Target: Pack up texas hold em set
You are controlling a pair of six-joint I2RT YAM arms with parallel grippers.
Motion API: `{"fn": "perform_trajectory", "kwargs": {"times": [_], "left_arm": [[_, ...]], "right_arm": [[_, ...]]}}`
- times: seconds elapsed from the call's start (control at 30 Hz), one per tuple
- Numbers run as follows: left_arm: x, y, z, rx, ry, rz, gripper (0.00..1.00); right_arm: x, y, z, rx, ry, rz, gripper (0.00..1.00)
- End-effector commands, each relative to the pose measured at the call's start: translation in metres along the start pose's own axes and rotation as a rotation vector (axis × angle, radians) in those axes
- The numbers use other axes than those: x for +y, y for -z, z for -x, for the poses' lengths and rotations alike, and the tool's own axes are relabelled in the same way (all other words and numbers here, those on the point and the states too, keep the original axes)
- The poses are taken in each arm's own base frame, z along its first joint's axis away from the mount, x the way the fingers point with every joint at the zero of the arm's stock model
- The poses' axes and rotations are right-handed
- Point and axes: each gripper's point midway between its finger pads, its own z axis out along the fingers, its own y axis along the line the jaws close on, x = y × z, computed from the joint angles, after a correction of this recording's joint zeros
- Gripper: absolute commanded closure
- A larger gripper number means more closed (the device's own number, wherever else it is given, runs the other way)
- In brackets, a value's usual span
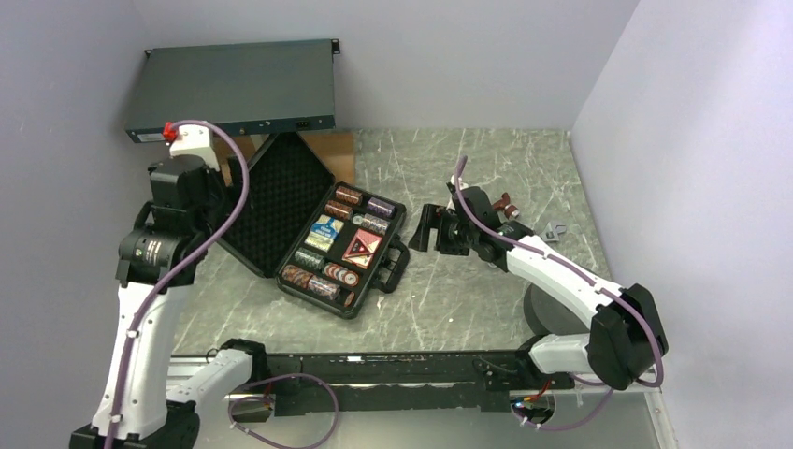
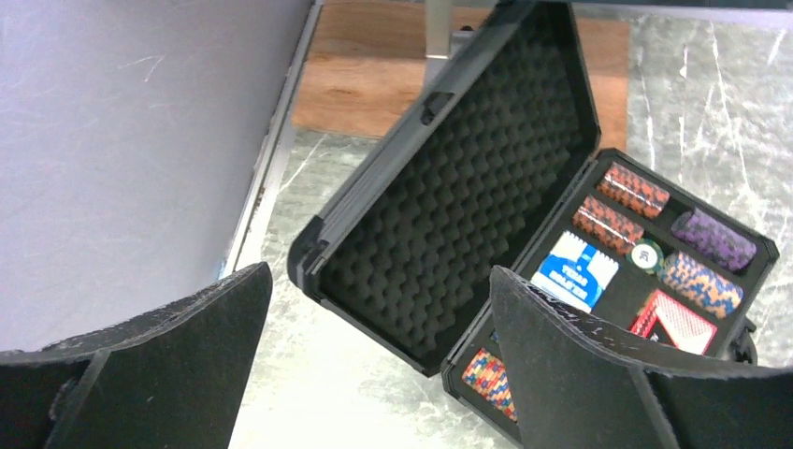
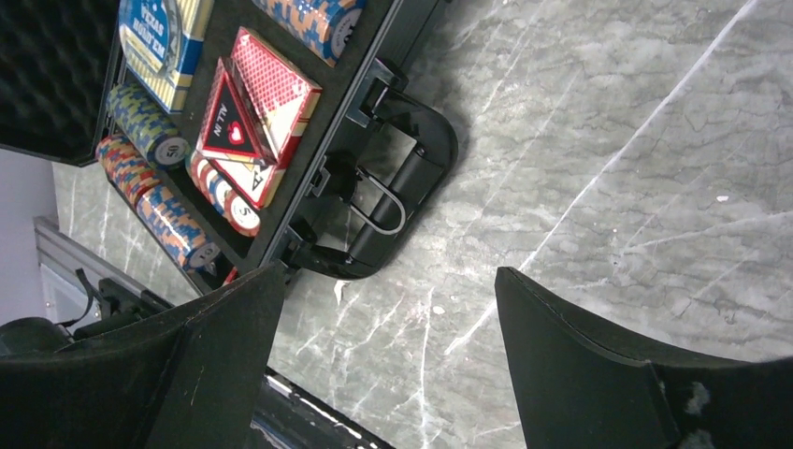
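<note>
The texas hold em set's black case (image 1: pixel 367 297) lies open mid-table, its egg-crate foam lid (image 1: pixel 281 201) leaning back to the left. The tray holds rolls of striped chips (image 1: pixel 348 195), a blue and yellow card box (image 1: pixel 324 232) and a red card box (image 1: pixel 362 248). The carry handle (image 3: pixel 393 187) faces right. In the left wrist view my left gripper (image 2: pixel 381 271) hangs open above the lid's (image 2: pixel 449 215) near edge, holding nothing. My right gripper (image 1: pixel 430 229) stands open just right of the handle, over bare table (image 3: pixel 390 271).
A flat dark-grey rack unit (image 1: pixel 234 89) sits at the back left, beside a brown board (image 1: pixel 327 145). A red-handled wrench (image 1: pixel 510 204) and a small grey part (image 1: pixel 556 229) lie behind the right arm. Walls close in on both sides. A black rail (image 1: pixel 374 369) runs along the near edge.
</note>
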Motion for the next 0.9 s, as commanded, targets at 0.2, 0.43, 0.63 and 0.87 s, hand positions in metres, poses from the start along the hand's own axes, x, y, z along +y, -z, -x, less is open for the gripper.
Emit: {"fn": "perform_trajectory", "kwargs": {"times": [0.2,0.43,0.63,0.87], "left_arm": [[0.033,-0.015,0.024,-0.028,0.227,-0.023,0.10],[0.063,-0.037,0.022,-0.051,0.462,-0.024,0.24],[0.089,-0.072,-0.001,-0.022,0.547,0.042,0.31],[0.092,-0.118,-0.029,0.103,0.671,-0.051,0.42]], "right_arm": [[-0.006,0.009,-0.011,-0.002,0.005,0.009,0.14],[-0.003,0.003,-0.014,0.024,-0.008,0.023,0.15],[-0.007,0.003,-0.011,0.013,0.000,-0.004,0.16],[-0.013,0.000,-0.014,0.007,-0.004,-0.017,0.16]]}}
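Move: Ahead of the left hand, the open case lid has its middle some 9 cm farther out, 4 cm to the right and about 30 cm below. The chip tray lies around 20 cm to the hand's right, hardly 1 cm farther out, on the table; the wooden board is roughly 25 cm ahead and 7 cm right. From the right hand, the lid is about 37 cm left, 9 cm out and 8 cm lower. Swinging left high over the table, the left hand travels about 12 cm towards the outer side of the open lid, then dips some 7 cm and edges forward. Its left side rolls down about 30 degrees and it turns counter-clockwise, its empty fingers closing part way. The right hand eases 2 cm back and down near the case handle, its fingers still open. ##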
